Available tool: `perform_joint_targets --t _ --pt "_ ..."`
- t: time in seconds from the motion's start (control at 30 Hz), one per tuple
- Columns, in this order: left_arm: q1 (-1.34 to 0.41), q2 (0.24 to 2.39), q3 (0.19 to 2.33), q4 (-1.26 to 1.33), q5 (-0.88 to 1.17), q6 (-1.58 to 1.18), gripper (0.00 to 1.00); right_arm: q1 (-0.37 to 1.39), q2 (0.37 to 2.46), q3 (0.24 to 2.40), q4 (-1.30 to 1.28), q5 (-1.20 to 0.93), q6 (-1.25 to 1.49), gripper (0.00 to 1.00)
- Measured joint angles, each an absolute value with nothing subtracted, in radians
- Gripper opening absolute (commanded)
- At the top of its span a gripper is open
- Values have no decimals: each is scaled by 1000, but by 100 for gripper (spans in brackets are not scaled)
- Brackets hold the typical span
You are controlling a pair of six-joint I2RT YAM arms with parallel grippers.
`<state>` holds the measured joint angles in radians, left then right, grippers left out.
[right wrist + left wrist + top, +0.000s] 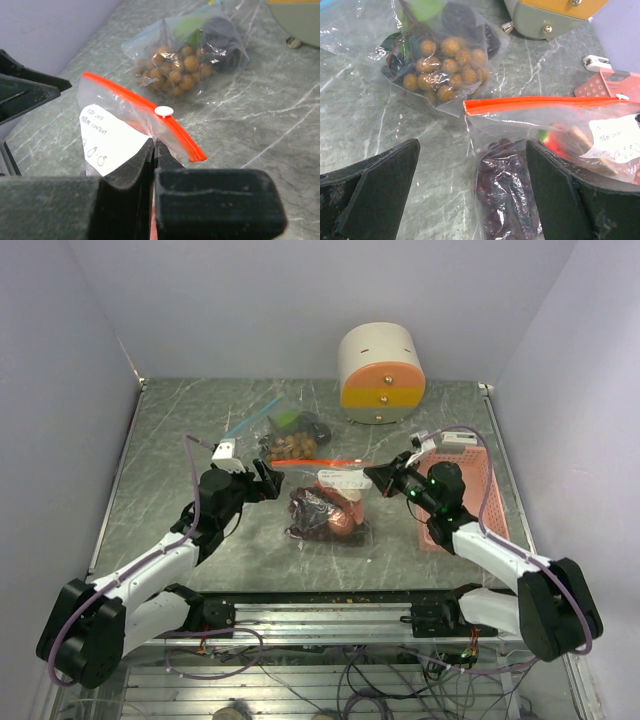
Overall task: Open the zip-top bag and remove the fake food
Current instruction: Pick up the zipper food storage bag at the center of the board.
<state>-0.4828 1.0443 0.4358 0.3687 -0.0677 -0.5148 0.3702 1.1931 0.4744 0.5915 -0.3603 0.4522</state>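
Observation:
The zip-top bag (325, 502) with an orange zip strip (320, 462) lies mid-table, its zip end raised. Inside it I see fake food: a dark purple grape bunch (505, 190), a reddish-orange fruit (343, 520) and a green piece (543, 134). My right gripper (154, 145) is shut on the bag's plastic just under the zip (145, 107), beside the white slider (164, 111) and the paper label (110, 135). My left gripper (472, 175) stands wide open at the bag's left edge. The purple grapes lie below and to the right of its fingers (375, 185), which hold nothing.
A second bag (290, 435) with a blue zip holds a tan-brown grape bunch (445, 65) and dark and green pieces behind the first bag. A cream and orange round container (380, 372) stands at the back. A pink perforated basket (480, 490) sits at the right.

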Motion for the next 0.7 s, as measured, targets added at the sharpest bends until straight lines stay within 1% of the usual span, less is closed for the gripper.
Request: perform_joint_targets --t 0.13,0.3,0.43,0.63,0.7 --pt "-484 993 409 393 -60 -506 98 369 1114 428 625 -401 416 0" --pt "-484 956 393 422 -51 -504 92 370 1032 428 630 -476 372 0" --pt "-484 956 380 463 -19 -505 82 370 973 428 631 -533 347 0" --pt "-484 964 344 566 78 -507 56 370 954 410 619 -556 323 0" --pt "-484 974 339 605 120 -508 52 370 953 409 605 -545 310 0"
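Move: The orange zipper's left end lies about 4 cm ahead of the left hand and roughly 3 cm lower. From the left hand, the bag's food-filled body is some 13 cm right, 8 cm back and 9 cm down, and the blue-zip bag is about 12 cm ahead, 4 cm right and 10 cm down. From the right hand, already shut on the bag's right end, that zipper end lies about 23 cm left and 3 cm ahead, slightly lower. Keep the right gripper shut on the bag's right end and draw it back and up about 5 cm each, tipping the fingers up some 15 degrees and turning counter-clockwise, then easing down slightly. Meanwhile bring the left gripper up, then also right and back, towards the zipper's left end, turning clockwise and closing its wide-open fingers to just over half. ##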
